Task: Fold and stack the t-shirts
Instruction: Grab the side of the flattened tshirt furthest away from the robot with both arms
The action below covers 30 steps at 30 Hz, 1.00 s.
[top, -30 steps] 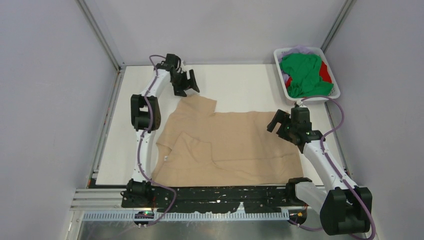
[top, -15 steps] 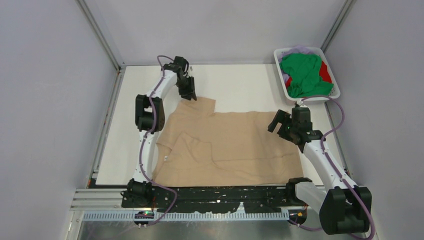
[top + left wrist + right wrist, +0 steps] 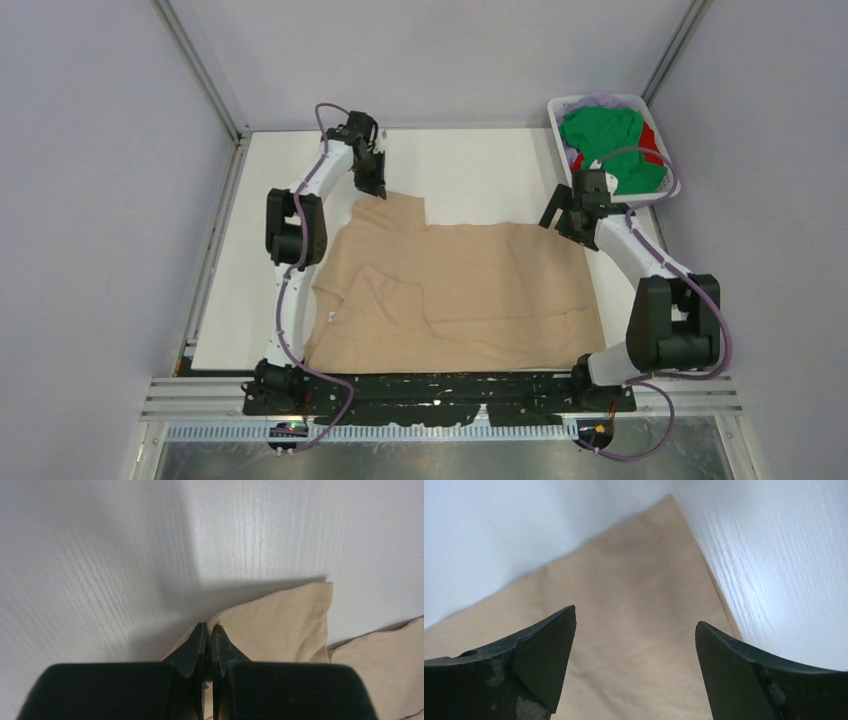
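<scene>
A large beige t-shirt (image 3: 470, 285) lies spread on the white table, partly folded at its near left. My left gripper (image 3: 377, 190) is at the far-left sleeve (image 3: 285, 615), and its fingertips (image 3: 209, 627) are shut on that sleeve's corner edge. My right gripper (image 3: 557, 218) hovers over the shirt's far right corner (image 3: 634, 580). Its jaws (image 3: 635, 617) stand wide open with only cloth below them. Green (image 3: 605, 145), red (image 3: 650, 140) and pale lilac (image 3: 598, 98) t-shirts are heaped in the basket.
A white slatted basket (image 3: 664, 165) stands at the far right corner of the table. Bare white table (image 3: 480, 170) runs behind the shirt and along its left side. Grey walls and metal posts close in the back and sides.
My left gripper closed on the sleeve corner. The right arm swung away from me, from the shirt's right edge to its far right corner, still open.
</scene>
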Tool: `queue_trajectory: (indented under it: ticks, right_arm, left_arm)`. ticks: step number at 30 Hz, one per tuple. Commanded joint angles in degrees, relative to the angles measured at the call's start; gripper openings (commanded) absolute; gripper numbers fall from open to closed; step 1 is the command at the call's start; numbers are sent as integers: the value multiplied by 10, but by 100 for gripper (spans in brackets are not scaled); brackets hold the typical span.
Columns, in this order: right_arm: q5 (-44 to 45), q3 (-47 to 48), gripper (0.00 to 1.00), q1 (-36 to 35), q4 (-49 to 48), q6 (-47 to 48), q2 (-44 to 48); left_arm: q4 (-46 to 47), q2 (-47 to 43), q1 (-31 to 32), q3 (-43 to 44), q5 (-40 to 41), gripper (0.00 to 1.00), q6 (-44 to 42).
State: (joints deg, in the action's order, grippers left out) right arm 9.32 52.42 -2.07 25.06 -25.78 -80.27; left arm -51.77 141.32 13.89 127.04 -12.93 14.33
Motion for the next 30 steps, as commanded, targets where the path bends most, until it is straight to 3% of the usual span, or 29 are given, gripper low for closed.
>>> queue_trajectory:
  ticks: [1,9,16,23,27,30]
  right_arm:
    - [69,90,96,-5,3,-21,-93]
    - [167,297,96,-74,75,-34,-256]
    - [193,405,96,-84,109,-89,-362]
    - [191,563,98,-84,212,-106,-480]
    - [181,569,100,-84,241,-111,-493]
    - [180,546,96,-84,242,-107,-488]
  left_arm:
    - [27,-54,-4,-12,44,0,-34]
    - [35,-54,-42,-6,42,0,-15]
    - [33,-49,-47,16,14,0,-37]
    - [36,-55,-47,7,-9,0,-41]
    - [42,-66,-47,-6,-21,0,-39]
    - [52,-77,-47,-22,-31,0,-37]
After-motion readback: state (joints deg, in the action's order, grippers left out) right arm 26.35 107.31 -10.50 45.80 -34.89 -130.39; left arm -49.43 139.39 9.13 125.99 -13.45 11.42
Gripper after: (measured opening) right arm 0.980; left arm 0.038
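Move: The t-shirt's far right corner, lying flat, is roughly 12 cm ahead of the right hand, 7 cm to its right and 7 cm below it. The laundry basket's middle stands about 28 cm ahead and 16 cm to the right of that hand, near its height. The left hand already pinches the shirt's far edge; from it the sleeve corner lies some 12 cm right, level fore and aft and 2 cm lower, and the far right corner about 53 cm right, 6 cm back and 3 cm lower. The right hand reaches forward about 16 cm, drifting some 3 cm left, towards the far edge just inside the t-shirt's right corner, sinking about 5 cm mostly late while the wrist tips steeper and the wide-open fingers come low over that edge, with a slight draw back at the end. Keeping its pinch on the far edge, the left hand drags the cloth about 5 cm left and 2 cm forward, rising a little, then eases back right by a centimetre. ##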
